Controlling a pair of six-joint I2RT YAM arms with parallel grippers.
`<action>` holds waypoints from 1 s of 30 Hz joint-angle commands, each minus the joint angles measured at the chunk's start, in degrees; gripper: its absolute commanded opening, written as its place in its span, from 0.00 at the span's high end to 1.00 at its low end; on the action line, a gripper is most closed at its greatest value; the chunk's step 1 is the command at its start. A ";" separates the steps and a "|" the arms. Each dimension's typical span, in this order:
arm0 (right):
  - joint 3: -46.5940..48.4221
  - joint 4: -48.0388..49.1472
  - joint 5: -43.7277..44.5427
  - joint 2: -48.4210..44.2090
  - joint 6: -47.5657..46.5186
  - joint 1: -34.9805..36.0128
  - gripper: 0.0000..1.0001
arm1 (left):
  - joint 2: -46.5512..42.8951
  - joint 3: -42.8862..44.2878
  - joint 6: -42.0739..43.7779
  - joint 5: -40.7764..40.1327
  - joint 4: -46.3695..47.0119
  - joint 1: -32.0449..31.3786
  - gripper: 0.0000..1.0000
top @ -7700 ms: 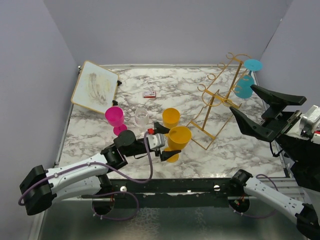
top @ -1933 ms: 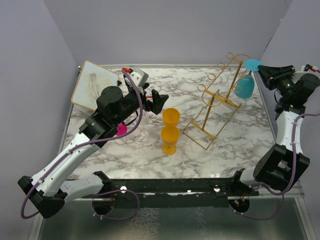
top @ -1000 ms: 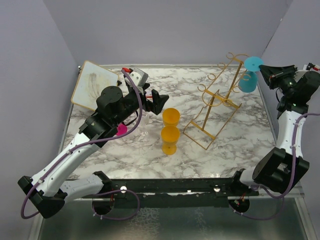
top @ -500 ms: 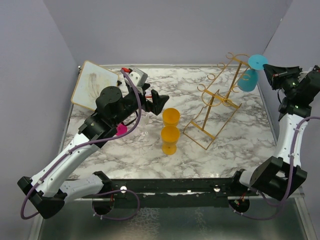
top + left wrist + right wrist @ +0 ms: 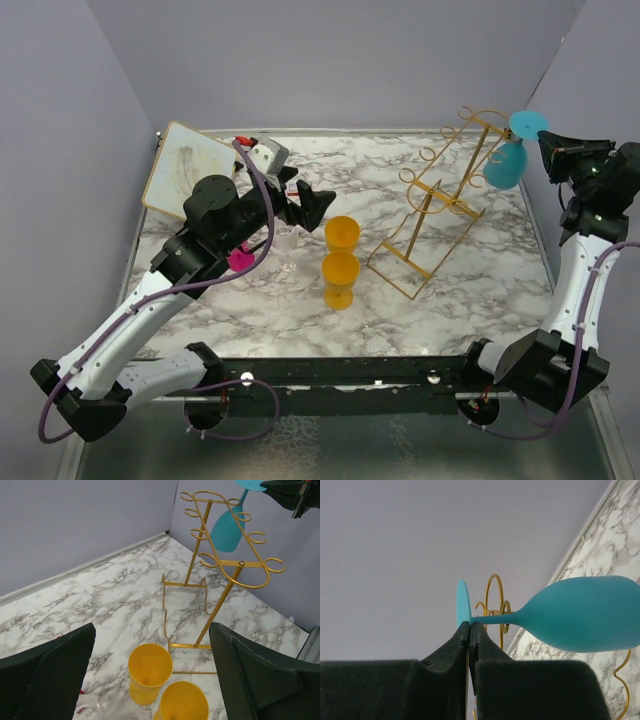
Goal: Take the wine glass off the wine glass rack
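The gold wire wine glass rack (image 5: 436, 205) stands at the right of the marble table; it also shows in the left wrist view (image 5: 216, 570). A teal wine glass (image 5: 507, 160) hangs bowl-down just right of the rack's top, clear of its hooks. My right gripper (image 5: 545, 140) is shut on the glass's foot disc; in the right wrist view the fingertips (image 5: 469, 626) pinch the disc edge beside the stem, with the bowl (image 5: 590, 612) to the right. My left gripper (image 5: 318, 200) is open and empty above the yellow glasses, left of the rack.
Two yellow glasses (image 5: 341, 234) (image 5: 340, 276) stand mid-table. A pink glass (image 5: 240, 259) sits under the left arm. A framed white board (image 5: 188, 173) lies at the back left, a small red box (image 5: 292, 187) near it. Walls close in on both sides.
My right gripper has lifted the teal glass up and to the right, off the rack's top hook. The rack has shifted slightly. My left arm has barely moved.
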 commanded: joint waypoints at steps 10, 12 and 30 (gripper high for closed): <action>1.96 -3.39 3.59 -2.12 0.91 0.16 0.98 | -2.03 0.06 -0.98 1.57 -0.51 0.36 0.01; 2.00 -3.77 4.85 -2.77 0.60 0.14 0.98 | -2.17 0.02 -0.93 1.57 -0.60 0.36 0.01; 21.63 -3.06 5.57 -0.88 -26.25 0.16 0.98 | -3.22 -0.48 -2.08 2.05 -0.76 0.36 0.01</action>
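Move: The right hand already pinches the blue wine glass by its stem, just under the upturned foot, so the glass's middle hangs about 8 cm straight below it. The middle of the rack is some 12 cm to its left, 4 cm back and 17 cm down. From the idle left hand the glass is roughly 12 cm ahead, 36 cm to the right and 11 cm below. Keeping its pinch, the right hand eases back about 3 cm, then lifts the glass 9 cm, rolling left-side-down. ##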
